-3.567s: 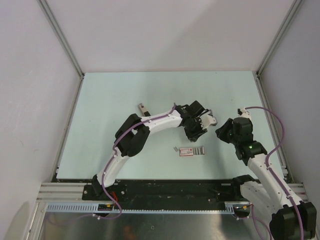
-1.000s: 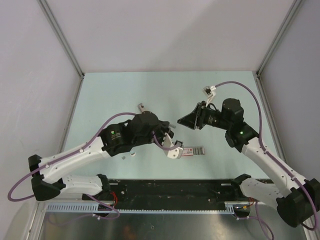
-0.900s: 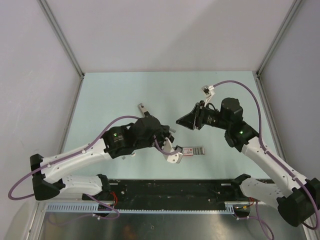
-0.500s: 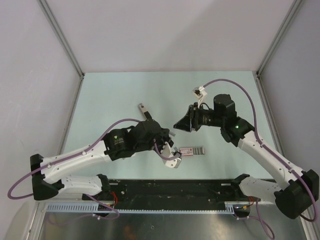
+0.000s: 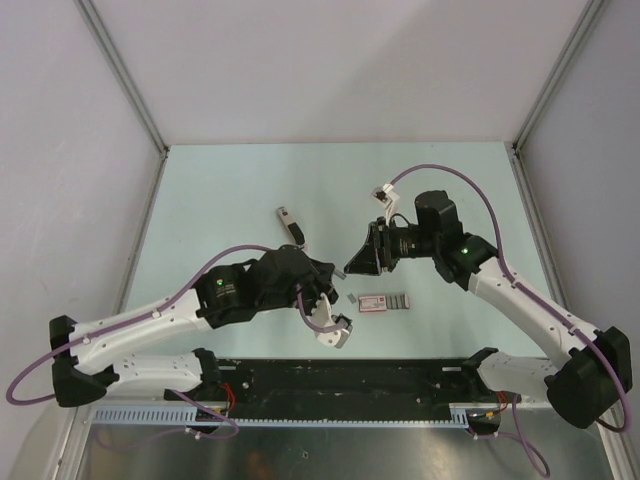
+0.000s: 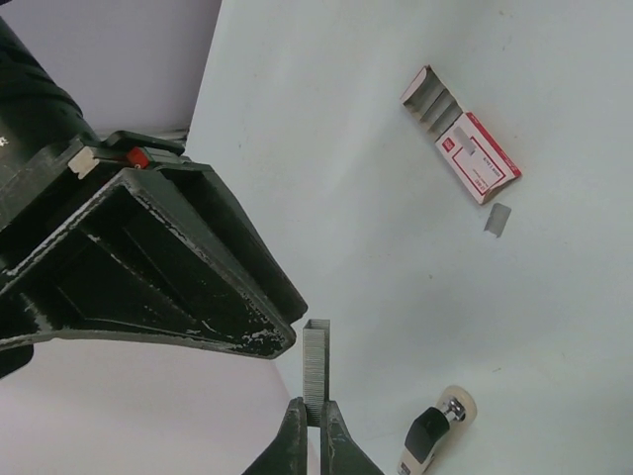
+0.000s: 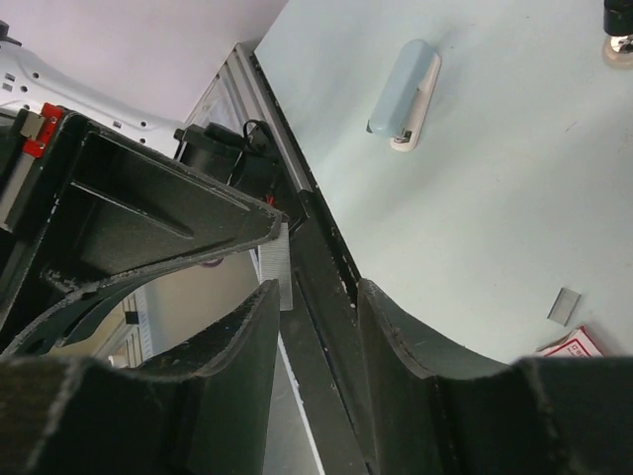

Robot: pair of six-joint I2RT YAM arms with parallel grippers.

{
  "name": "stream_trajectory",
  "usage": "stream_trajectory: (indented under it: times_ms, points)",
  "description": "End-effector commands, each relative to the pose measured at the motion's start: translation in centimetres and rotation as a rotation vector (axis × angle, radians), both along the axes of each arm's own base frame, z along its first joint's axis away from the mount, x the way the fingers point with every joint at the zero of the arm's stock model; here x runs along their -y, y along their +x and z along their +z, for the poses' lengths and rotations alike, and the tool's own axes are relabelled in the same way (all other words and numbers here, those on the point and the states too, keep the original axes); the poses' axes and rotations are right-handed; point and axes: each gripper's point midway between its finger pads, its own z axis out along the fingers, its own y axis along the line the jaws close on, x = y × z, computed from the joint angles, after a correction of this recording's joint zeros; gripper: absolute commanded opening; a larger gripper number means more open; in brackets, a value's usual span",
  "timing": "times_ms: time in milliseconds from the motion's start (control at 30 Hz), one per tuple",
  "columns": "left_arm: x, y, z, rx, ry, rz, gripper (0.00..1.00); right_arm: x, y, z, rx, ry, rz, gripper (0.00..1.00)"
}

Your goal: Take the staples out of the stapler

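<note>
My left gripper point(image 6: 316, 408) is shut on the upper end of a grey strip of staples point(image 6: 316, 358) and holds it slanting down above the table. My right gripper point(image 7: 316, 292) is open, and the same strip point(image 7: 281, 265) is just at the tip of its left finger. In the top view the two grippers meet tip to tip, left point(image 5: 336, 276) and right point(image 5: 355, 262). The stapler point(image 7: 406, 94), pale blue and white, lies on the table near the front rail. It is hidden under my left arm in the top view.
A flat red-and-white box point(image 5: 375, 301) with grey strips at its end lies at centre front, also in the left wrist view point(image 6: 477, 158). A loose staple strip point(image 5: 352, 296) lies beside it. A small black-and-white tool point(image 5: 290, 222) lies further back.
My right gripper has swung left. My left gripper has drawn back left. The two now meet at the staple strip.
</note>
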Motion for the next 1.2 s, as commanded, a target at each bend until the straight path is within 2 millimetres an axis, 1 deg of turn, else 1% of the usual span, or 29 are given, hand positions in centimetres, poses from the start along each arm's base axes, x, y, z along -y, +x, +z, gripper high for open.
stream_trajectory:
  times_ms: [0,433,700,800,1033,1167]
  points:
    - [0.5,-0.7,0.5,0.018,-0.018,-0.053,0.0,-0.6,-0.5,2.4,0.039,0.05,0.051,0.42]
    - [0.8,-1.2,0.1,0.011,-0.01,-0.066,0.0,-1.9,-1.3,2.5,0.031,0.064,0.089,0.39]
    - [1.0,-1.1,-0.1,0.016,-0.002,-0.066,0.0,-2.3,-1.8,2.6,0.022,0.072,0.109,0.34]
    - [0.9,-1.1,-0.2,0.016,-0.001,-0.063,0.0,-2.2,-1.8,2.3,0.015,0.061,0.106,0.3]
    - [1.0,-1.0,-0.2,0.022,-0.001,-0.06,0.0,-2.2,-1.9,2.0,0.01,0.05,0.102,0.15]
    - [1.0,-0.9,-0.3,0.026,-0.001,-0.056,0.0,-2.1,-2.0,2.0,0.004,0.048,0.104,0.11]
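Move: The staple strip, still held in the left fingers, has its middle about 2 cm to the right of the left hand point, 1 cm ahead and 1 cm below. From the right hand it lies some 2 cm back and 3 cm left, about level in height. Down on the table, roughly 24 cm under the right hand, the opened staple box is about 8 cm ahead and 8 cm right; the loose staple piece is 8 cm ahead and 1 cm right. The staple strip's free end is reached by the right hand, which eases about 2.5 cm back and to its left, turning only some 5 degrees counter-clockwise, until the strip stands between its part-open fingers; these then close and pinch it. The left hand keeps its grip on the strip, drifting back barely 1 cm. ##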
